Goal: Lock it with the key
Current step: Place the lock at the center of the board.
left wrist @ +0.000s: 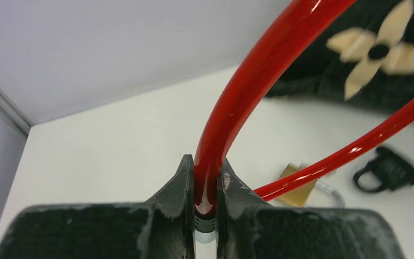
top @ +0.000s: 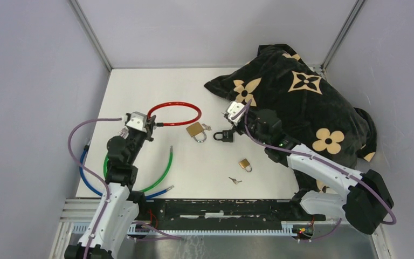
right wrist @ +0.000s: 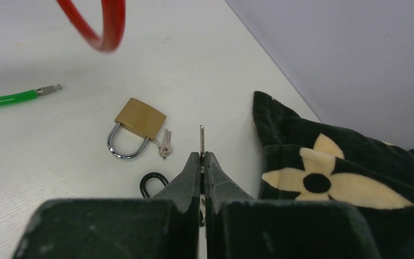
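A red cable lock [top: 172, 103] forms a loop at the table's middle left. My left gripper [top: 151, 125] is shut on it; in the left wrist view the red cable [left wrist: 248, 81] rises from between the jaws [left wrist: 205, 172], with a dark and silver end piece showing below them. My right gripper [top: 230, 123] is shut on a thin silver key [right wrist: 201, 139], whose blade sticks up out of the closed fingertips [right wrist: 202, 157]. It hovers high above a black padlock [top: 223, 135], to the right of the red loop.
A brass padlock [top: 196, 131] with small keys [right wrist: 165, 143] lies between the grippers. A smaller brass padlock [top: 245, 164] and a loose key [top: 235, 180] lie nearer. Green [top: 164, 170] and blue [top: 89, 181] cables curve at the left. A black flowered cushion [top: 302, 102] fills the right.
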Robot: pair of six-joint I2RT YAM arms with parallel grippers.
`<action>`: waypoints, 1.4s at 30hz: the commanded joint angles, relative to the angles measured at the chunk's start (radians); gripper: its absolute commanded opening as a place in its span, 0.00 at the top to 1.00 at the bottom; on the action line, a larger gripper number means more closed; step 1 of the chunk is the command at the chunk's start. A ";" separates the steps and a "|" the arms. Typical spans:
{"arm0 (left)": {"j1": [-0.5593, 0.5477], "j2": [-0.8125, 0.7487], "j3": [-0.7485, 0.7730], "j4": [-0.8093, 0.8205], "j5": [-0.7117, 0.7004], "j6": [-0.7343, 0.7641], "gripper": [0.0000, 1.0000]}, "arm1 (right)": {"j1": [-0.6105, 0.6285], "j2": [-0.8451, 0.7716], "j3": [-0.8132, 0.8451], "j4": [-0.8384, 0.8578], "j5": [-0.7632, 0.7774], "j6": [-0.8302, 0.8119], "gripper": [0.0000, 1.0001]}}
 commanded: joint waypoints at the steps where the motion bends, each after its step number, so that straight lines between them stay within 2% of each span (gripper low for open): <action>1: -0.001 0.090 0.109 -0.192 0.067 0.385 0.98 | -0.011 -0.087 -0.032 0.008 0.046 0.017 1.00; 5: -0.002 0.246 0.235 -0.277 0.046 0.537 0.98 | -0.010 -0.156 -0.080 -0.013 0.049 0.015 1.00; 8: -0.002 0.389 0.301 -0.272 0.044 0.692 0.98 | -0.011 -0.184 -0.131 0.016 0.032 0.028 1.00; 13: 0.000 0.688 0.394 -0.089 -0.080 0.876 0.98 | -0.010 -0.180 -0.143 0.031 -0.046 0.046 1.00; 16: 0.001 0.818 0.437 -0.023 -0.087 0.973 0.98 | -0.011 -0.169 -0.142 0.068 -0.092 0.067 1.00; 20: -0.009 0.894 0.446 -0.097 -0.086 1.077 0.98 | -0.011 -0.136 -0.124 0.086 -0.111 0.092 1.00; 24: -0.010 0.795 0.286 -0.199 0.010 1.219 0.97 | -0.010 -0.106 -0.112 0.110 -0.157 0.117 1.00; 25: -0.011 0.766 0.270 -0.289 0.033 1.255 0.89 | -0.011 -0.088 -0.106 0.122 -0.170 0.129 1.00; 26: -0.012 0.743 0.268 -0.386 0.054 1.284 0.74 | -0.011 -0.064 -0.093 0.134 -0.189 0.147 1.00; 27: -0.014 0.727 0.271 -0.503 0.064 1.342 0.56 | -0.010 -0.039 -0.075 0.144 -0.209 0.165 1.00; 28: -0.016 0.713 0.274 -0.626 0.067 1.395 0.18 | -0.009 -0.003 -0.057 0.156 -0.222 0.192 1.00; 29: -0.016 0.699 0.280 -0.675 0.070 1.397 0.03 | -0.007 0.040 -0.035 0.173 -0.237 0.217 1.00; 33: -0.017 0.637 0.373 -0.841 0.089 1.313 0.00 | 0.005 0.213 0.073 0.253 -0.264 0.356 1.00; 38: -0.017 0.526 0.562 -1.191 0.226 1.182 0.00 | 0.035 0.500 0.263 0.394 -0.247 0.585 1.00; 42: -0.016 0.448 0.676 -1.316 0.292 0.930 0.00 | 0.071 0.763 0.467 0.400 -0.240 0.677 1.00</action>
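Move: The left hand holds the red lock by its end; the clear spot where its loop will lie is centred about 8 cm ahead, 7 cm right and 20 cm below. The brass padlock sits some 8 cm farther right of that spot, and the green cable's bare end is 9 cm nearer than it. From the right hand, the spot lies roughly 7 cm ahead, 18 cm left and 17 cm below, with the black padlock 4 cm ahead, 17 cm below. The left fingers let go of the red lock low over the board and open wide, after reaching about 13 cm forward and down while rolling the hand and tipping it down; they sink farther while drawing back, then rise about 9 cm clear. The right hand, still pinching a thin key, eases back and right, then sweeps some 16 cm left, forward and slightly down towards the lock, tilting downward. ##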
